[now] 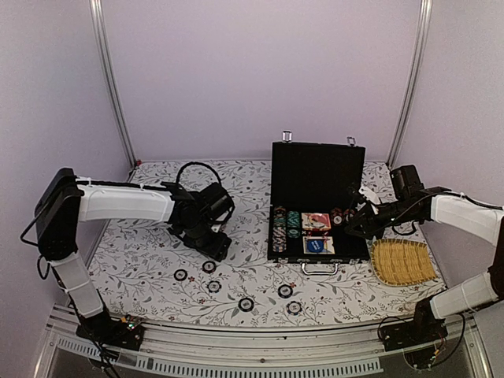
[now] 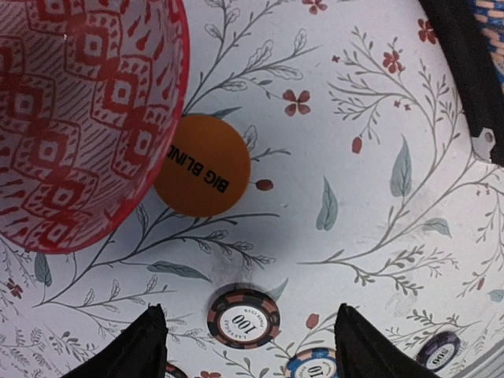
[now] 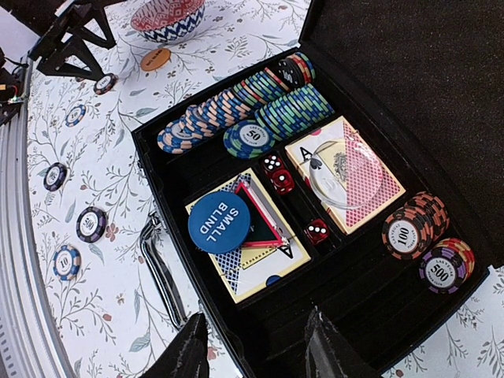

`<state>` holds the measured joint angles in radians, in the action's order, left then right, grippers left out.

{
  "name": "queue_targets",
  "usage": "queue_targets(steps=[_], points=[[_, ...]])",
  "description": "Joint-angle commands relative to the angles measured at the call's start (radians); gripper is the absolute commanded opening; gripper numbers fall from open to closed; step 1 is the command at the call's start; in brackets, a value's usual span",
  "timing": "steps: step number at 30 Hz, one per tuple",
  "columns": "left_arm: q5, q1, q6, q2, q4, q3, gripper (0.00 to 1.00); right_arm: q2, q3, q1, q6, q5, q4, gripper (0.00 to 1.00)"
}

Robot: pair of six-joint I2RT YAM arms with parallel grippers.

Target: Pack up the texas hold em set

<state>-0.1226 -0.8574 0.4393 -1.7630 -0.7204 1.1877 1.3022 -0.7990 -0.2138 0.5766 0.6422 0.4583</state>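
The black briefcase lies open right of centre, holding rows of poker chips, two card decks, red dice and a blue SMALL BLIND disc. Loose poker chips dot the cloth in front. My left gripper hangs open over a 100 chip, with the orange BIG BLIND disc just beyond, its edge tucked under the pink patterned bowl. My right gripper is open and empty above the case's right end.
The pink patterned bowl sits close to the left gripper. A yellow woven tray lies right of the case, under the right arm. A blue 10 chip and a 500 chip lie near the left fingers. Metal posts frame the back.
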Motion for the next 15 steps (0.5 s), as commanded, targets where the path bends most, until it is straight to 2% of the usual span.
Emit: queue_targets(steps=[1, 5, 15], points=[[-0.021, 0.034, -0.004, -0.038, 0.115, -0.020, 0.75, 0.007, 0.007, 0.004, 0.008, 0.004, -0.021, 0.43], [-0.048, 0.042, 0.006, -0.067, 0.218, -0.037, 0.75, 0.001, 0.010, 0.003, 0.008, -0.002, -0.021, 0.43], [-0.171, 0.042, 0.140, -0.106, 0.336, -0.090, 0.75, 0.008, 0.012, 0.004, 0.009, -0.003, -0.022, 0.43]])
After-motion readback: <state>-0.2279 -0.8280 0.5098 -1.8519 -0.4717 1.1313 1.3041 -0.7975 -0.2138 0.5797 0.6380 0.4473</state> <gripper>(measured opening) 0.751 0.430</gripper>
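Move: The orange BIG BLIND button lies about 8 cm ahead of the left hand, 1 cm to its right and 5 cm below. The patterned bowl stands some 14 cm ahead and 3 cm left, its middle a few centimetres lower than the hand. The black 100 chip is almost under the hand, 1 cm left, with the blue 10 chip 6 cm back and 1 cm right. From the right hand the button is about 40 cm left, 4 cm ahead and 13 cm down. Forward about 4 cm and down some 3 cm, the left hand reaches over the cloth towards the BIG BLIND button, passing on from the black 100 chip. The wrist tips its fingers some 10 degrees farther forward with a slight counter-clockwise turn; they stay wide open, the left one coming close to the bowl's rim. ##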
